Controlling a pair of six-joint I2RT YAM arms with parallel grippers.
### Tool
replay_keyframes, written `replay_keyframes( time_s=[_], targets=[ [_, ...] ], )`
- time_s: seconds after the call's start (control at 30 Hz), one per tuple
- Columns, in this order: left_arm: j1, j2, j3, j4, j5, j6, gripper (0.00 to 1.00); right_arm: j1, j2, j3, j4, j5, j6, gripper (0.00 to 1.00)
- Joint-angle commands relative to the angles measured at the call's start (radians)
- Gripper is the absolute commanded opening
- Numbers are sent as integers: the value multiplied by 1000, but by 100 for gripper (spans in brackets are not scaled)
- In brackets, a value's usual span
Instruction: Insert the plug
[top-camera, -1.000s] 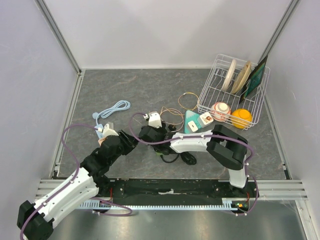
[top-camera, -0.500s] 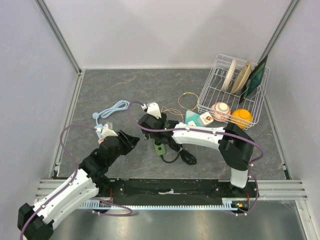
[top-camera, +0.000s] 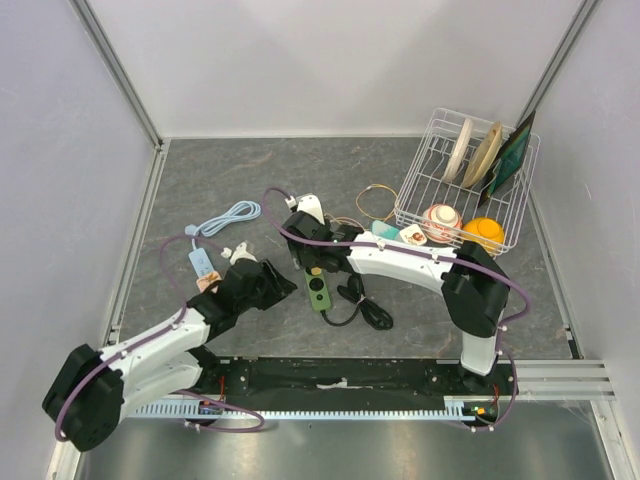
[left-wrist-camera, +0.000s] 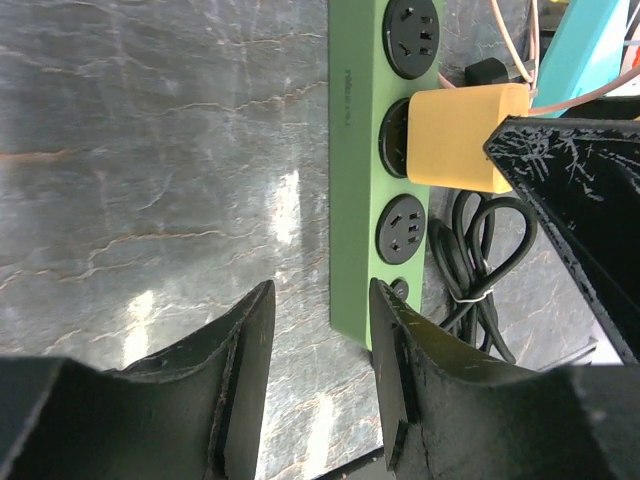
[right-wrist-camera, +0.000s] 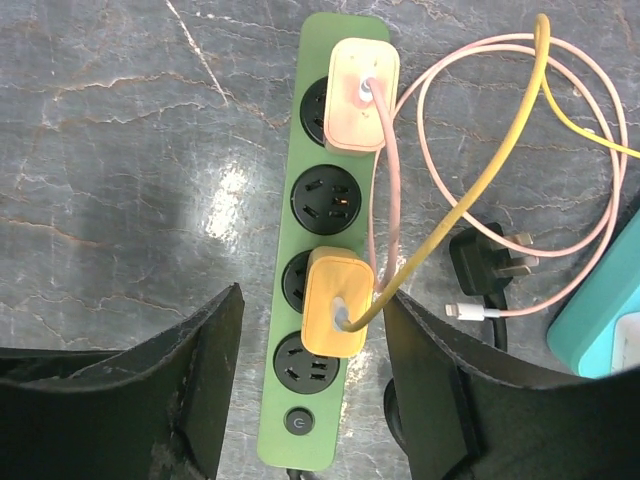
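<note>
The green power strip (right-wrist-camera: 322, 250) lies flat on the grey table, also in the top view (top-camera: 318, 290). A yellow plug (right-wrist-camera: 338, 300) sits in its third socket, its yellow cable running off to the upper right. A pink plug (right-wrist-camera: 362, 95) sits in the end socket. My right gripper (right-wrist-camera: 313, 295) hovers over the strip, open, its fingers on either side of the yellow plug without touching it. My left gripper (left-wrist-camera: 320, 380) is open low over the table at the strip's (left-wrist-camera: 375, 170) switch end, with nothing between its fingers; the yellow plug (left-wrist-camera: 465, 135) shows beyond.
The strip's black plug (right-wrist-camera: 490, 265) and coiled black cord (top-camera: 365, 310) lie right of it. A teal box (right-wrist-camera: 600, 320) is close by. A white adapter (top-camera: 308, 208), a blue cable (top-camera: 225, 218) and a wire dish rack (top-camera: 465, 180) with plates stand farther back.
My left gripper has pushed right, up to the strip's near end. My right gripper has risen higher over the strip, and the strip now shows.
</note>
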Motion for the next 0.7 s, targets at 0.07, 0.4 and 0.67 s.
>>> replay_keyframes(
  time_s=[0.07,0.4,0.67],
  targets=[
    [3,151,70,181,86,35,50,-27,38,55,-23,-52,-5,65],
    [3,277,61,278,170,2,49,-50,42,26,-31,-76,14,59],
    [2,301,51,300,185,-4,49,-53,43,16,-28,-125,34,45]
  ],
)
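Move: Between the right hand's open fingers, about 3 cm below and a centimetre ahead and to the right, is the yellow plug, standing on the power strip. The pink plug is about 8 cm ahead of this hand and 1 cm left; the black plug lies some 8 cm right and 2 cm ahead, on the table. For the left hand, the strip's near part is about 6 cm right, level fore and aft, a little lower; the yellow plug is 5 cm right and 3 cm ahead. Sliding about 4 cm to the right and sinking a little, the left hand closes in on the strip's left flank by its near sockets, fingers kept half open. The right hand drops some 2 cm over the yellow plug, tips slightly further down and then narrows its fingers about the plug's sides; whether they already pinch can't be seen. ##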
